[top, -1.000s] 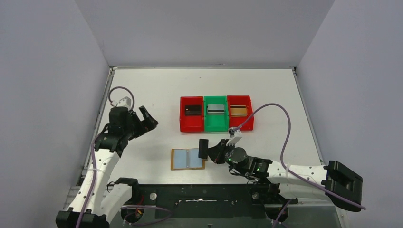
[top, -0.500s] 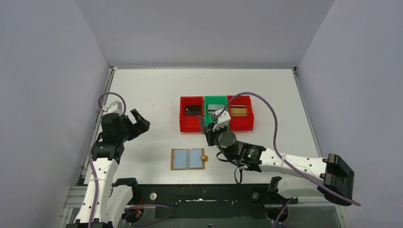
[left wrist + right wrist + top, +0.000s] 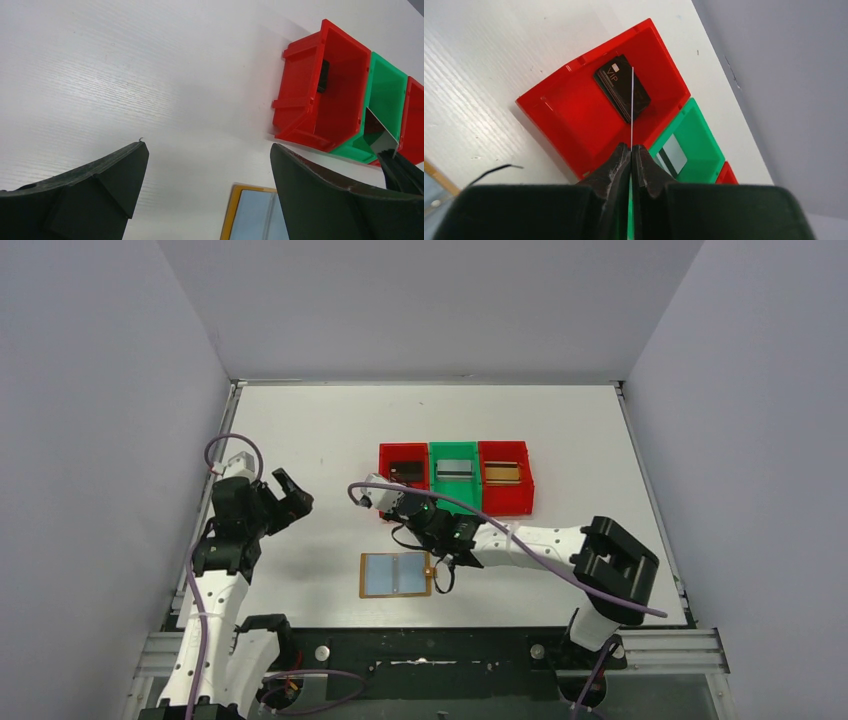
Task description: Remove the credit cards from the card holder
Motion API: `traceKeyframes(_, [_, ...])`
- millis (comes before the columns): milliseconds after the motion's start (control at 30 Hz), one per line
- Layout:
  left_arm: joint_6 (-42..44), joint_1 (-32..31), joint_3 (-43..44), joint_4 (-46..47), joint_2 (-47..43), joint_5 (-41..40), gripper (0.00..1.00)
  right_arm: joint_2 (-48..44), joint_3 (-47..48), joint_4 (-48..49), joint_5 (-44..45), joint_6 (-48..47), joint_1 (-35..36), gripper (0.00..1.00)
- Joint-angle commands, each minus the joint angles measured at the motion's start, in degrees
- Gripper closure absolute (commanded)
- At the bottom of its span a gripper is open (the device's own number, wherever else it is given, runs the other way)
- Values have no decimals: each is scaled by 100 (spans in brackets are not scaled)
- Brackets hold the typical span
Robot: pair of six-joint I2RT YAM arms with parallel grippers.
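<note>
The card holder (image 3: 397, 573) lies open and flat on the table, tan rim and pale blue pockets up; its corner (image 3: 250, 215) shows in the left wrist view. My right gripper (image 3: 408, 502) (image 3: 631, 147) is shut on a thin dark credit card (image 3: 631, 100), seen edge-on above the front of the left red bin (image 3: 384, 502). That held card (image 3: 380, 132) hangs by the green bin in the left wrist view. A black card (image 3: 621, 95) lies in this red bin. My left gripper (image 3: 295, 490) (image 3: 207, 145) hovers open and empty to the left.
Three bins stand in a row behind the card holder. The green bin (image 3: 454, 500) holds a silver-grey card (image 3: 455, 469), and the right red bin (image 3: 505, 502) holds a gold-brown card (image 3: 503, 472). Grey walls close in the table on three sides.
My right arm has swung up and left with the card, from beside the card holder to the left red bin. The left arm drew back slightly, still open.
</note>
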Motion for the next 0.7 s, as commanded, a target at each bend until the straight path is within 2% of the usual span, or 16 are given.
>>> traceKeyframes(0, [82,53,99,272,-142,-146,4,478,784,-245,-715,-1146,-380,100])
traceKeyframes(167, [78,65,98,263,-187,-205,4,823,1205,-352,-949,-1492,-636,100])
traceKeyframes(433, [82,81,100,263,-224,-202,4,1191,1673,-774,-1563,-1539,-937,100])
traceKeyframes(667, [82,106,89,272,-245,-180,4,1502,1894,-855,-1509,-1620,-975,100])
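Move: The right hand, with a card already pinched in its fingers, has the black cards in the left red box some 9 cm ahead, 2 cm to its left and about 13 cm below. The green box's middle is about 7 cm ahead and 10 cm to the right; the open card holder lies roughly 14 cm back and 3 cm left. From the idle left hand the black cards are about 12 cm ahead, 21 cm right and 13 cm below. Forward over the left red box goes the right hand, about 7 cm, quick at first and then easing off, drifting some 2 cm left and ending a little lower. The wrist turns roughly 10 degrees counter-clockwise and rolls its left side down by about as much, while the shut fingers keep their pinch on the card, bringing it towards the black cards. ##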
